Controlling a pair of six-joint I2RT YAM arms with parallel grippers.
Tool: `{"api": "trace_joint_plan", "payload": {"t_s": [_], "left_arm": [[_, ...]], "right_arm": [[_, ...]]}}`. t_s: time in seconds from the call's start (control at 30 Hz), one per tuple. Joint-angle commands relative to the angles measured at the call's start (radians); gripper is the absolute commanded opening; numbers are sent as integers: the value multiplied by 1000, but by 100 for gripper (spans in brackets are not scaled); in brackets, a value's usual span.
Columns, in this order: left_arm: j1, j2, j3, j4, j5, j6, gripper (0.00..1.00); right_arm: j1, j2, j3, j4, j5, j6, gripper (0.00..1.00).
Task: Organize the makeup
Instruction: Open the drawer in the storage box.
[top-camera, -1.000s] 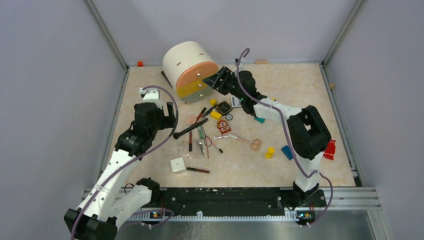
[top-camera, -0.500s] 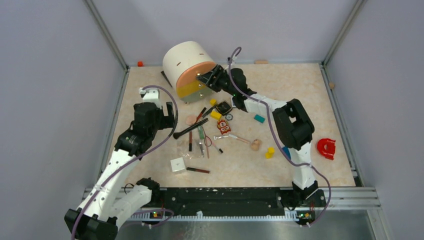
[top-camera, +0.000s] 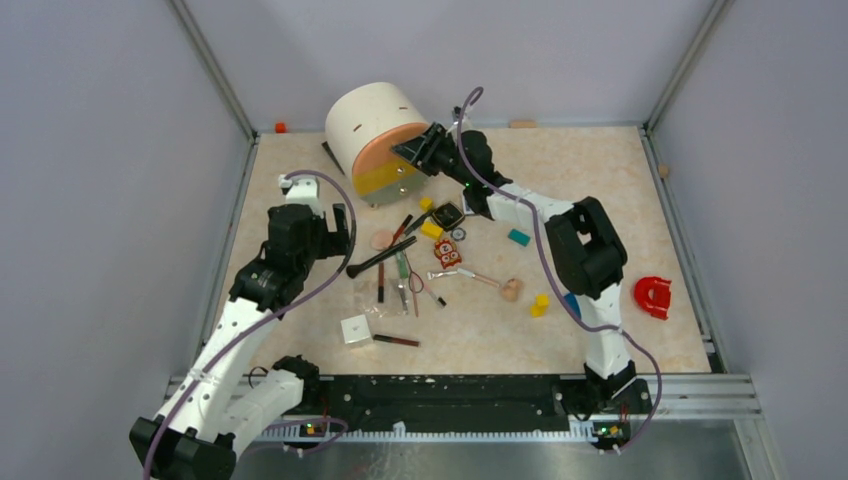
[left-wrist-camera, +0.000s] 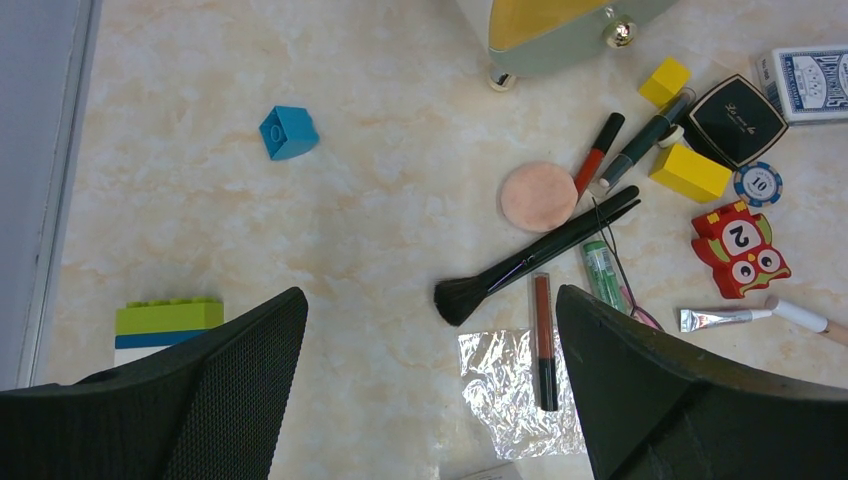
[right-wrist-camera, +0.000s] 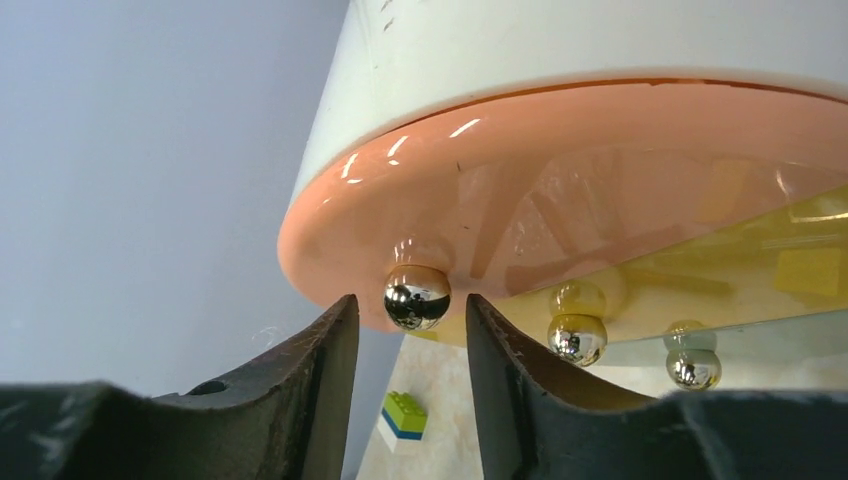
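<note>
The makeup lies scattered mid-table: a long black brush (left-wrist-camera: 540, 250), a pink puff (left-wrist-camera: 538, 197), a red lip tube (left-wrist-camera: 542, 340) on a clear pouch (left-wrist-camera: 515, 395), red (left-wrist-camera: 598, 153) and green (left-wrist-camera: 645, 137) pencils, a black compact (left-wrist-camera: 735, 120) and a silver tool (left-wrist-camera: 715, 318). My left gripper (left-wrist-camera: 430, 295) hangs open above the brush's bristles, holding nothing. A round cream organizer (top-camera: 375, 125) stands at the back. My right gripper (right-wrist-camera: 410, 305) is at its peach drawer, one jaw on each side of the chrome ball knob (right-wrist-camera: 417, 290), with a small gap on both sides.
Yellow blocks (left-wrist-camera: 690, 172), a teal block (left-wrist-camera: 288, 132), a card deck (left-wrist-camera: 810, 82) and a red owl tile (left-wrist-camera: 740, 248) lie among the makeup. A green-blue-white brick (left-wrist-camera: 165, 325) sits at the left. A white cube (top-camera: 355, 330) and a red piece (top-camera: 652, 296) lie nearer me.
My right gripper has moved left along the organizer's front to the peach drawer's knob, and its jaws have narrowed around it. The left arm has stayed still.
</note>
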Motion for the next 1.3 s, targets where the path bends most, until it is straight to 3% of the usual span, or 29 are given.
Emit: {"api": "trace_joint_plan", "payload": {"t_s": [0.0, 0.13, 0.23, 0.53, 1.27], "left_arm": [[6, 5, -4, 47, 10, 12, 99], [8, 6, -5, 47, 11, 13, 99], [11, 6, -5, 47, 13, 13, 99], [15, 10, -5, 47, 20, 14, 99], [19, 10, -6, 47, 31, 15, 99]], "right_arm": [[12, 10, 62, 44, -11, -11, 38], [12, -3, 45, 55, -28, -22, 16], [15, -44, -17, 86, -20, -42, 10], [32, -192, -231, 122, 15, -108, 8], [54, -295, -405, 137, -6, -113, 8]]}}
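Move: The gold knob of the storage box's orange top drawer sits between the right hand's open fingertips, about 1 cm ahead and 1 cm left, at their height. The yellow middle drawer's knob is some 6 cm straight below that knob. On the table some 17 cm below the hand, a small yellow block lies level with it and about 5 cm right. From the left hand, the top knob is about 19 cm ahead, 13 cm right and 2 cm higher. Staying in place at first, the right hand closes its fingers and pinches the gold knob. Then it pulls back about 7 cm and some 3 cm to its right, away from the storage box, sinking about a centimetre. The wrist hardly turns and the fingers keep their hold on the knob. ##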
